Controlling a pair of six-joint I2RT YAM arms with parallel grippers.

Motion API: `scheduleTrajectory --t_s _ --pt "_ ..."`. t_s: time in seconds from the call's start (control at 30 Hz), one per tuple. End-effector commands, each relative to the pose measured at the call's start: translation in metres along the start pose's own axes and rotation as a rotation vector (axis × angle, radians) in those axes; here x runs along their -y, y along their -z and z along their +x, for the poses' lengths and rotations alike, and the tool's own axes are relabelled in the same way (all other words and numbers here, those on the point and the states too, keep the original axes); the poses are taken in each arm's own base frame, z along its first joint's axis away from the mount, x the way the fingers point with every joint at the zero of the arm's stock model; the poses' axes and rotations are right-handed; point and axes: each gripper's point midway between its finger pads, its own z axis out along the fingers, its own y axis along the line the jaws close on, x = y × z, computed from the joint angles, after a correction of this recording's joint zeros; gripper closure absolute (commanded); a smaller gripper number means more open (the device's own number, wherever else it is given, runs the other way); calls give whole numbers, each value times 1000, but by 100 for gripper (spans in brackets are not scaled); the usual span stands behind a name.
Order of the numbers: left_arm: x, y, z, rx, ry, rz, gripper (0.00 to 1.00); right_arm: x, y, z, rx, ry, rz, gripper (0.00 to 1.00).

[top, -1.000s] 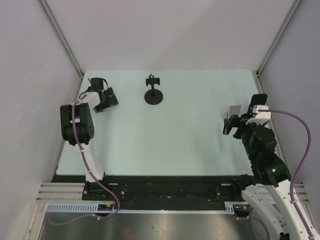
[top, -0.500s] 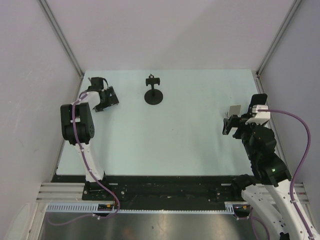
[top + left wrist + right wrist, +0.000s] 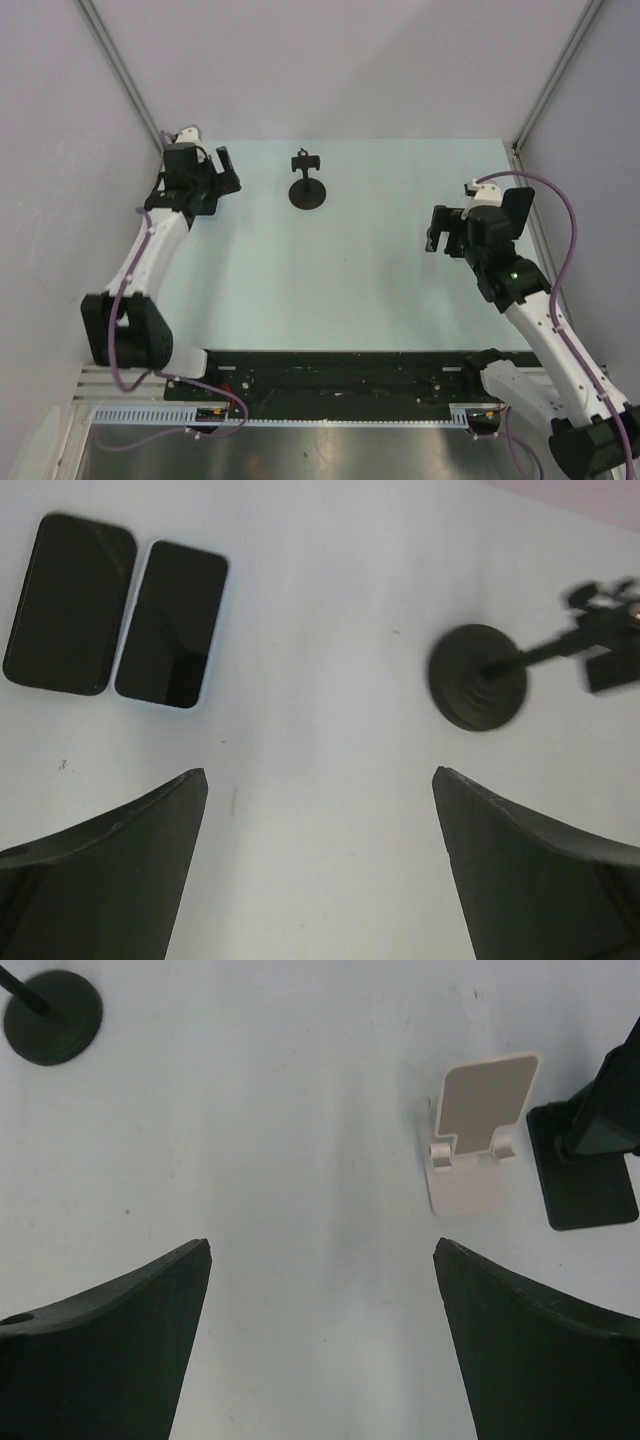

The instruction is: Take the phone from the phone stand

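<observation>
Two phones lie flat side by side on the table in the left wrist view: a black phone (image 3: 70, 605) and a dark phone with a pale rim (image 3: 172, 625). A black phone stand (image 3: 308, 186) with a round base (image 3: 478, 677) and a clamp head stands empty at the back centre. A white phone stand (image 3: 480, 1130) is also empty. My left gripper (image 3: 226, 172) (image 3: 320, 775) hovers open at the far left, with the phones ahead of it to the left. My right gripper (image 3: 437, 228) (image 3: 322, 1245) is open over bare table.
A black stand (image 3: 590, 1150) on a square foot sits right of the white one, near the right wall (image 3: 590, 150). The left wall (image 3: 60, 150) is close to the left arm. In the top view the arms cover the phones and the white stand.
Both arms have moved. The left gripper moved up from the phones. The right gripper shifted left and farther out, and now covers the white stand.
</observation>
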Motion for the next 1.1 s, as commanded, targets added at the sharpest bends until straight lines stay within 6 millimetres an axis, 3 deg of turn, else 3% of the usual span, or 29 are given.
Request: scheduleTrajectory --t_s 0.0,0.03,0.1,0.13,0.3,0.33,0.4,0.43,0.53,0.7,0.8,1.0,1.07 --pt "34 64 -15 138 -103 92 0 7 -16 -11 -35 -44 43 0" --pt "41 85 -15 176 -121 121 0 16 -28 -9 -58 -59 76 0" --pt "44 103 -15 214 -145 141 0 23 -41 -13 -71 -87 90 0" --pt "46 122 -14 254 -151 159 0 32 -46 -20 -55 -112 113 0" --pt "45 165 -2 378 -188 196 0 51 -87 -23 -76 -88 192 0" --pt "47 165 10 367 -210 199 0 54 -94 -31 -51 -79 197 0" --pt "48 173 17 390 -248 208 0 70 -111 -22 -86 -52 234 0" --pt "50 170 30 373 -269 217 0 72 -116 -24 -81 -43 233 0" --pt "48 173 39 397 -293 212 0 89 -130 -23 -86 -13 268 0" --pt "58 178 39 412 -326 237 0 108 -144 -22 -85 43 291 0" --pt "61 181 41 417 -338 242 0 109 -150 -21 -84 52 286 0" --pt "60 186 40 435 -334 238 0 99 -172 -1 -134 62 204 1" --pt "60 186 40 435 -332 237 0 112 -177 8 -161 38 219 3"
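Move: The empty white phone stand that the right hand is going for lies about 10 cm ahead of it, some 8 cm to its right and roughly 19 cm below. The black stand is just beyond on the right, level with the white one and about 10 cm farther right. From the left hand, the white stand is some 65 cm to the right, about 8 cm nearer the base and 16 cm lower. The right hand heads for the white phone stand, reaching about 14 cm forward while sinking some 10 cm and swinging right, to come in over it with open fingers; its wrist tips down roughly 15 degrees and turns a little clockwise. The left hand, also open and empty, draws back some 16 cm from the phones, to the right and upward, levelling its wrist before settling. ##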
